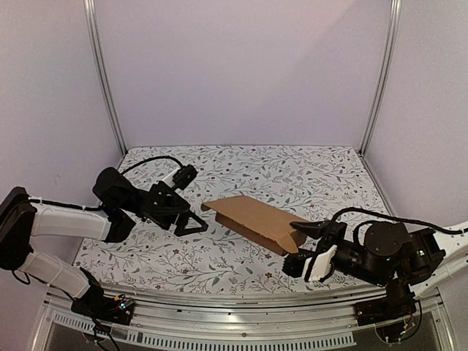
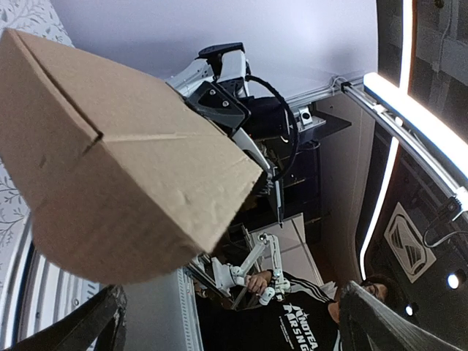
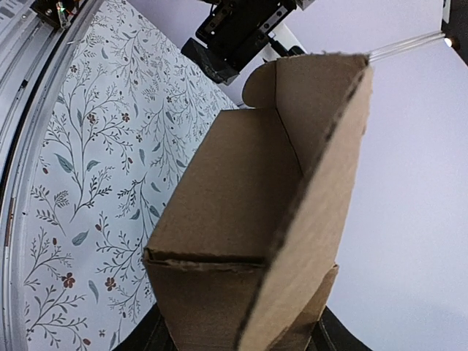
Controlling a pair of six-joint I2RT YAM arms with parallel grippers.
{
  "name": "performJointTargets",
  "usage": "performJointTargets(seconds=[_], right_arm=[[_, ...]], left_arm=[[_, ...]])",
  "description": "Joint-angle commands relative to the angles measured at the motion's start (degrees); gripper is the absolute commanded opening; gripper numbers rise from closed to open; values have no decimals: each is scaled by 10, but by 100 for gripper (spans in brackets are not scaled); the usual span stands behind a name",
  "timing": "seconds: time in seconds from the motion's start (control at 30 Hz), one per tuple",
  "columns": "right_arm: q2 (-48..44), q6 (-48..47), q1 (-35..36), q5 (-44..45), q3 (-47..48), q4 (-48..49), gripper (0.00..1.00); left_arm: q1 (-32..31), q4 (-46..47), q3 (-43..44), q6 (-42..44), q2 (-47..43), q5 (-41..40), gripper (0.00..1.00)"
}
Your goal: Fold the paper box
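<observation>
The paper box (image 1: 252, 219) is a brown cardboard carton held slantwise in the air above the middle of the floral table. Its right end is between the fingers of my right gripper (image 1: 298, 247), which is shut on it. The right wrist view looks along the half-formed carton (image 3: 248, 219), with one side panel standing up and a rounded flap at the far end. My left gripper (image 1: 196, 219) stands open just off the box's left end, holding nothing. Seen from the left wrist, the box (image 2: 110, 168) fills the upper left, above the wide-spread fingers (image 2: 88, 329).
A floral cloth (image 1: 292, 172) covers the table. Metal frame posts (image 1: 104, 80) stand at the back corners before white walls. An aluminium rail (image 1: 241, 314) runs along the near edge. The left arm's head (image 3: 234, 33) shows beyond the box.
</observation>
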Motion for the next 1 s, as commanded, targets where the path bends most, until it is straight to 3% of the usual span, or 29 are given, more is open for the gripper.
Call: performJointTargets(seconds=[0.0,0.07,0.23,0.3,0.6,0.77,0.97], right_arm=[[0,151,-6,38,23,-81,39],[0,190,-16,32,29,-101,39],[-4,303,-82,-63,43,-149,40],[-2,341,-113,-116,46,-157,39],[31,423,-226,-339,60,-157,38],[76,450,-271,-450,78,-153,34],[124,450,-289,-496,78,-96,33]], left_arm=[[11,-154,-7,157,-32,0,100],[17,-263,5,237,-53,-5,99],[20,-819,125,609,-117,-111,99],[22,-901,150,665,-121,-154,99],[21,-957,162,713,-158,-331,99],[19,-935,166,711,-158,-361,98],[13,-918,162,736,-139,-383,94]])
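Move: The right gripper is already pinching the paper box by its right-hand end and holding it above the table. The box's middle lies some 14 cm to that hand's left and 6 cm ahead, at about its height; its free left end is about 27 cm left and 11 cm ahead. From the open, empty left gripper, the middle is about 19 cm to the right and 1 cm ahead, roughly level, and that free end some 5 cm right and 5 cm ahead. Keep the right gripper's pinch on the box end and tip the wrist over by some 55 degrees so the fingers angle down to the left, while bringing the hand forward, then mainly down about 7 cm. Meanwhile draw the open left gripper down and forward, a little left, away from the box's free end, swinging its fingers downward. ##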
